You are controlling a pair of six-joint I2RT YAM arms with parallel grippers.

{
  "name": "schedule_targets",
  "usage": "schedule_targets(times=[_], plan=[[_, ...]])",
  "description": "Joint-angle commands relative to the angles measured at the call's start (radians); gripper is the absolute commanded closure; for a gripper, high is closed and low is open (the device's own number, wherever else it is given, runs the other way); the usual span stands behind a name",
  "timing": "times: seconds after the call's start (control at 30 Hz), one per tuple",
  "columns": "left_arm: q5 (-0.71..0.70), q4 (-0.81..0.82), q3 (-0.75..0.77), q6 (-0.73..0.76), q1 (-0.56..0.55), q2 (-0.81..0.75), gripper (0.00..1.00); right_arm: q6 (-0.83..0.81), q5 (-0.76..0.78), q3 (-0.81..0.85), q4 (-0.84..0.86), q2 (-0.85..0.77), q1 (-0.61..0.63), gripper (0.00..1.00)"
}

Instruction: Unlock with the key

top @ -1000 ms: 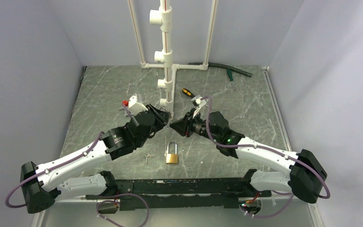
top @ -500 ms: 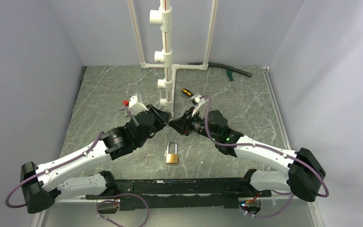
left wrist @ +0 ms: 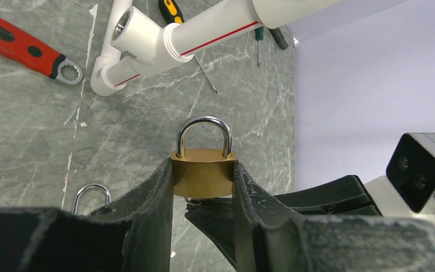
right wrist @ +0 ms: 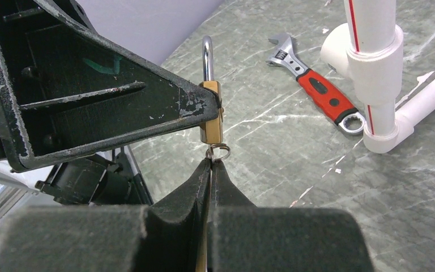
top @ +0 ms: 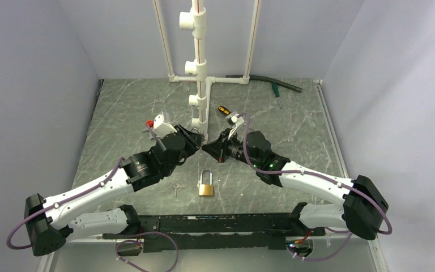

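My left gripper [left wrist: 203, 168] is shut on a small brass padlock [left wrist: 203, 177], holding its body by the sides above the table with the shackle [left wrist: 204, 133] closed and pointing away. In the right wrist view the padlock [right wrist: 210, 122] hangs just ahead of my right gripper [right wrist: 211, 161]. That gripper is shut on the key, which is almost wholly hidden between the pads. Only its small ring [right wrist: 221, 151] shows, right under the padlock's bottom face. In the top view the two grippers [top: 203, 145] meet tip to tip near the pipe's foot.
A larger brass padlock [top: 206, 185] and another small key [top: 176, 188] lie on the table between the arms. A red-handled wrench [right wrist: 317, 93], a white pipe frame [top: 199, 85], a black-and-orange screwdriver [top: 224, 111] and a black hose [top: 266, 83] lie behind.
My right gripper has closed fully on the key and edged a little left towards the held padlock. The left arm has not moved.
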Motion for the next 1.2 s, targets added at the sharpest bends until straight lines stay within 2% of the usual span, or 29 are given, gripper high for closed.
schedule_targets(times=[0.0,0.07,0.13,0.23,0.53,0.77,1.07,1.17], plan=[[0.037,0.082,0.0,-0.009,-0.008,-0.004,1.0,-0.013,0.022,0.041,0.063,-0.006,0.0,1.0],[0.042,0.091,-0.011,-0.009,-0.007,-0.008,1.0,-0.021,0.012,0.048,0.057,-0.009,0.0,1.0],[0.04,0.093,-0.021,-0.013,-0.008,-0.014,1.0,-0.029,0.001,0.057,0.046,-0.01,0.0,0.92],[0.036,0.096,-0.031,-0.01,-0.007,-0.024,1.0,-0.034,-0.006,0.056,0.046,-0.013,0.0,0.86],[0.053,0.114,-0.037,-0.002,-0.007,-0.027,1.0,-0.029,-0.023,0.041,0.07,-0.015,0.0,0.84],[0.061,0.127,-0.045,-0.002,-0.007,-0.027,1.0,-0.038,-0.037,0.043,0.075,-0.015,0.0,0.78],[0.04,0.113,-0.045,0.001,-0.008,-0.031,1.0,-0.029,-0.06,0.029,0.085,-0.033,0.0,0.78],[0.018,0.103,-0.038,0.01,-0.006,-0.04,1.0,-0.037,-0.091,0.032,0.059,-0.044,-0.001,0.71]])
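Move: The key in the small padlock's underside has its head in the right fingertips, roughly 1 cm ahead and 1 cm left of that hand, at its height. The small padlock stands about 1 cm ahead, 2 cm left and 2 cm above the right hand; the big padlock is about 1 cm back, straight below, some 21 cm down. The loose keys lie about 10 cm left, 1 cm back and 22 cm down. From the left hand, the key is about 1 cm back, 1 cm right and 2 cm below. The small padlock, still gripped by the left hand, is eased down and to the right by a little under 1 cm, bringing its key deeper between the right fingers. Those fingers open about a quarter of their range and let go of the key's head, while the right hand otherwise stays almost in place. ##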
